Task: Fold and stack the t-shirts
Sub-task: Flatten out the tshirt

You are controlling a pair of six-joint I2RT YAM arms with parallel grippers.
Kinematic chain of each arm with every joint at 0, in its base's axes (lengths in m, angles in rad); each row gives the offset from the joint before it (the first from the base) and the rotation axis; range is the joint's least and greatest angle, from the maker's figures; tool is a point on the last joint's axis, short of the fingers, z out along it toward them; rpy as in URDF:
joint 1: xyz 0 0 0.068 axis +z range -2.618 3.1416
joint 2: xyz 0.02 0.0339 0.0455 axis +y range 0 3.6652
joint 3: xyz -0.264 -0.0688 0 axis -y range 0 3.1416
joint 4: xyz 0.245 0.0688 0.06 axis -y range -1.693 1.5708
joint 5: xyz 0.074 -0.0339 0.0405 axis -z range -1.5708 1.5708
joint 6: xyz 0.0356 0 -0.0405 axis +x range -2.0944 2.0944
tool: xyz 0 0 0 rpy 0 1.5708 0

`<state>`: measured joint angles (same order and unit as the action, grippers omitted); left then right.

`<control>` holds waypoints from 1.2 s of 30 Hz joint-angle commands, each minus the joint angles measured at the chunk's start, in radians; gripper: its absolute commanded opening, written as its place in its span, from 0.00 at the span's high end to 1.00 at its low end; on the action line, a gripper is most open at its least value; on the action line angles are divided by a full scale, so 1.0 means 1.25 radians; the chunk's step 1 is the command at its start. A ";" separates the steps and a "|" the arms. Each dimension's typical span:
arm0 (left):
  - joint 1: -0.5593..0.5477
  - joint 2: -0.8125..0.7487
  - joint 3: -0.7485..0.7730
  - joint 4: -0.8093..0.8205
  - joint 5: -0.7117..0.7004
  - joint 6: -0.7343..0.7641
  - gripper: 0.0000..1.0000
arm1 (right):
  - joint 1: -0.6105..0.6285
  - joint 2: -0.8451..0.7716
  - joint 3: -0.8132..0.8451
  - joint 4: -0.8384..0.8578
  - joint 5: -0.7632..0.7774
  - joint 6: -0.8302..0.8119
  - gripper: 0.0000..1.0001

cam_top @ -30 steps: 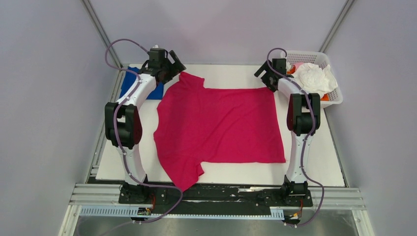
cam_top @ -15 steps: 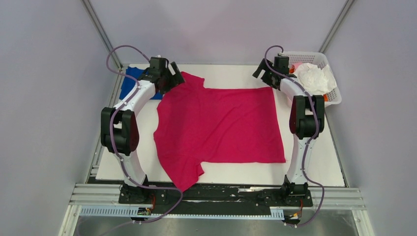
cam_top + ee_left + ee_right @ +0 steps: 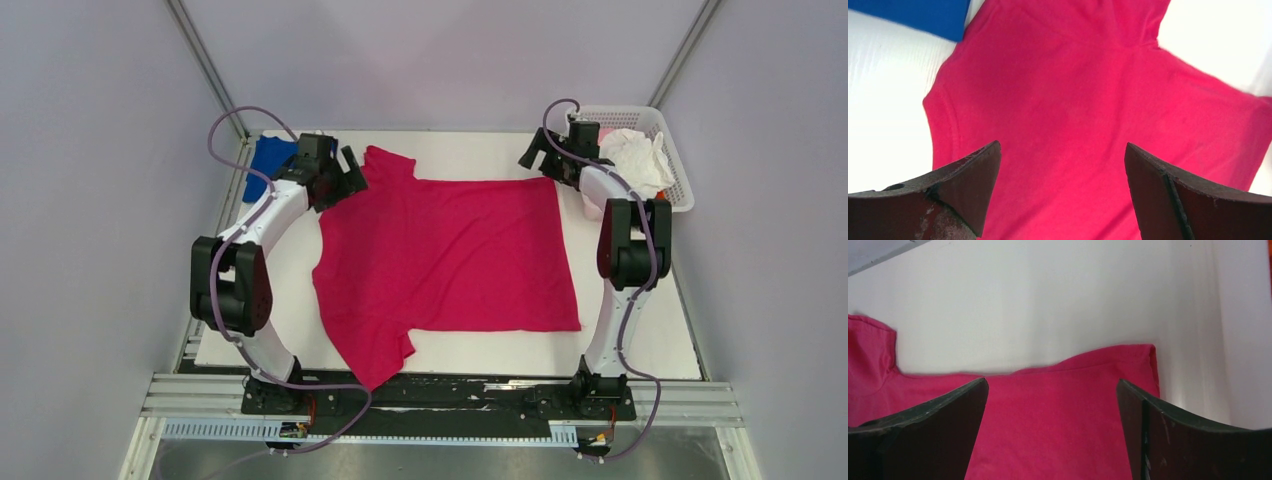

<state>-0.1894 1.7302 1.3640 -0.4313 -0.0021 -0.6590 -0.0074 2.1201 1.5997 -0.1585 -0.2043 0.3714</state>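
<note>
A magenta-pink t-shirt [image 3: 445,255] lies spread flat on the white table [image 3: 640,330], its collar side to the left and one sleeve hanging toward the near edge. My left gripper [image 3: 350,170] hovers open over the far-left shoulder; in the left wrist view the left gripper [image 3: 1062,145] has only pink cloth [image 3: 1098,100] below its jaws. My right gripper [image 3: 537,160] stands open above the shirt's far-right corner [image 3: 1148,347]; in the right wrist view the right gripper [image 3: 1052,381] holds nothing. A royal blue t-shirt [image 3: 270,155] lies folded at the far left.
A white lattice basket [image 3: 682,190] stands at the far right corner, holding a crumpled white shirt [image 3: 635,155] and a bit of pale pink cloth [image 3: 605,133]. Grey walls and metal frame posts close in the table on three sides.
The left arm has swung leftward and its gripper has come nearer, down over the shirt's shoulder. The right arm has risen a little beside the basket. Both grippers stayed open.
</note>
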 commanded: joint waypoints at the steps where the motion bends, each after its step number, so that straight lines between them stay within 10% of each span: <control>1: -0.003 -0.089 -0.071 0.028 0.011 0.023 0.00 | 0.014 -0.120 -0.052 0.026 -0.043 -0.067 0.00; 16: -0.018 0.025 -0.049 0.008 0.004 0.061 0.00 | 0.171 -0.310 -0.294 -0.070 0.197 0.003 0.00; 36: 0.014 0.418 0.343 -0.195 -0.037 0.026 0.00 | 0.129 -0.043 -0.127 -0.124 0.227 0.033 0.00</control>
<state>-0.1871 2.1735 1.6989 -0.5964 -0.0391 -0.6167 0.1799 2.0205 1.3865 -0.3004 0.0879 0.3916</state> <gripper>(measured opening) 0.997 0.998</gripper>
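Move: The left hand's landing spot on the red t-shirt, by the far-left sleeve, lies about 3 cm ahead and 10 cm below. The sleeve is roughly 14 cm ahead and 7 cm right, the folded blue shirt some 15 cm ahead and 17 cm left. The right hand's spot is about 10 cm back, 4 cm left and 6 cm below; the far-right corner is some 3 cm ahead and 4 cm right, the basket about 5 cm ahead and 21 cm right. Back and left in a rising arc of about 12 cm, the right hand comes in off the far-right corner, sinks onto the red t-shirt and finishes edging forward. The left hand draws back 4 cm, then goes down and forward beside the sleeve, sliding the last few centimetres. Both tip further downward, some 15 degrees, with wide-open fingertips coming to rest on the cloth. ##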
